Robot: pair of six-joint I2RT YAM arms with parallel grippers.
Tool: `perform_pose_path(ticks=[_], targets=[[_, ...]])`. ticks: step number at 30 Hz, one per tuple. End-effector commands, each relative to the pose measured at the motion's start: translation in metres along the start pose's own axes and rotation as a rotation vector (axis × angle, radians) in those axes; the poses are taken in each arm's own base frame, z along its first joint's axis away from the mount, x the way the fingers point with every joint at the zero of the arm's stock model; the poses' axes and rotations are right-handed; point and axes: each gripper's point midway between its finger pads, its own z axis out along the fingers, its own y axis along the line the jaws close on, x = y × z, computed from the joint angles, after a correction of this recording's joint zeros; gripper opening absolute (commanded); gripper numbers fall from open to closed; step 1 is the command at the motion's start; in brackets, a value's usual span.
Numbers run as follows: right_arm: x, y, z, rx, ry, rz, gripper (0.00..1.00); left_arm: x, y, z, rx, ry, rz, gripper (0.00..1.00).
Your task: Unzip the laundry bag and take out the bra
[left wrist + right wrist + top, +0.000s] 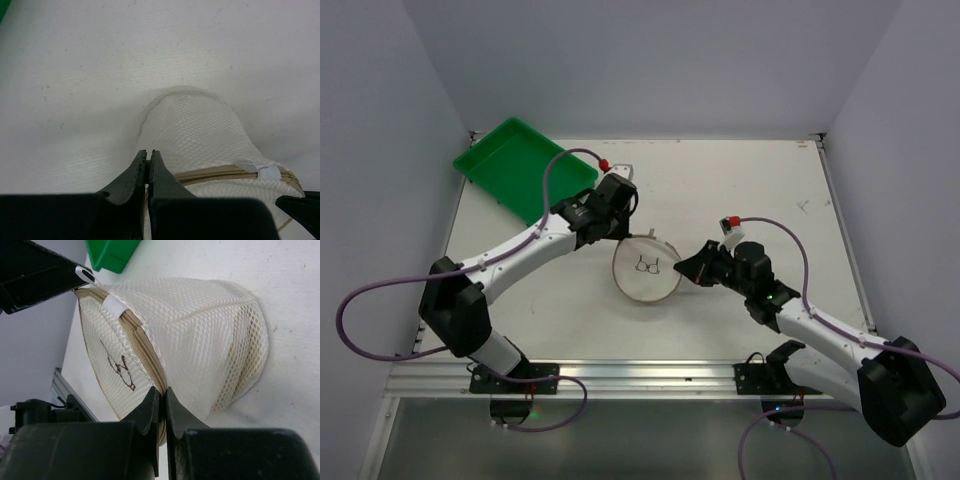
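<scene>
The laundry bag (646, 268) is a small cream mesh cylinder in the middle of the table, its round lid with the black bra drawing facing up. The zip (142, 347) round the rim looks closed. My left gripper (620, 236) is at the bag's far-left rim; in the left wrist view its jaws (148, 155) are shut, with a strip of the beige zip seam (220, 174) pinched between them. My right gripper (688, 268) is at the right rim, shut on the zip seam (163, 392). The bra is hidden inside the bag.
A green tray (520, 165) lies at the back left, close behind the left arm. A white fabric tab (115, 307) covers one spot on the zip. Walls close off the table at the back and on both sides.
</scene>
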Motion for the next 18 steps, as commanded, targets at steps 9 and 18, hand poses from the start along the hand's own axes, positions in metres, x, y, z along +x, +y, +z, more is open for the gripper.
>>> perform_pose_path(ticks=[9, 18], targets=[[0.005, 0.002, -0.016, 0.009, 0.091, -0.193, 0.75, -0.041, -0.019, -0.023, 0.191, -0.193, 0.058, 0.00], [-0.045, 0.060, -0.002, -0.126, 0.178, -0.530, 0.99, -0.039, -0.052, -0.047, 0.354, -0.223, 0.324, 0.00]])
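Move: Both my hands have the rim of the laundry bag pinched by its zip. The white zip tab sits on the rim between them: about 7 cm ahead, 5 cm left and 2 cm above my right hand, and some 6 cm right of my left hand, level with it fore and aft and about 1 cm lower. The lid's middle, with the glasses-like drawing, lies about 6 cm left of and 1 cm ahead of my right hand, 1 cm below. I open my right fingers wide and let go of the rim, backing off and dipping a little, then lift that hand about 5 cm and bring it forward and left towards the zip tab, tipping the fingers up and swinging them counter-clockwise some 15 degrees. My left hand keeps its pinch on the other side while drifting right and up about 3 cm, turning clockwise nearly 20 degrees. ##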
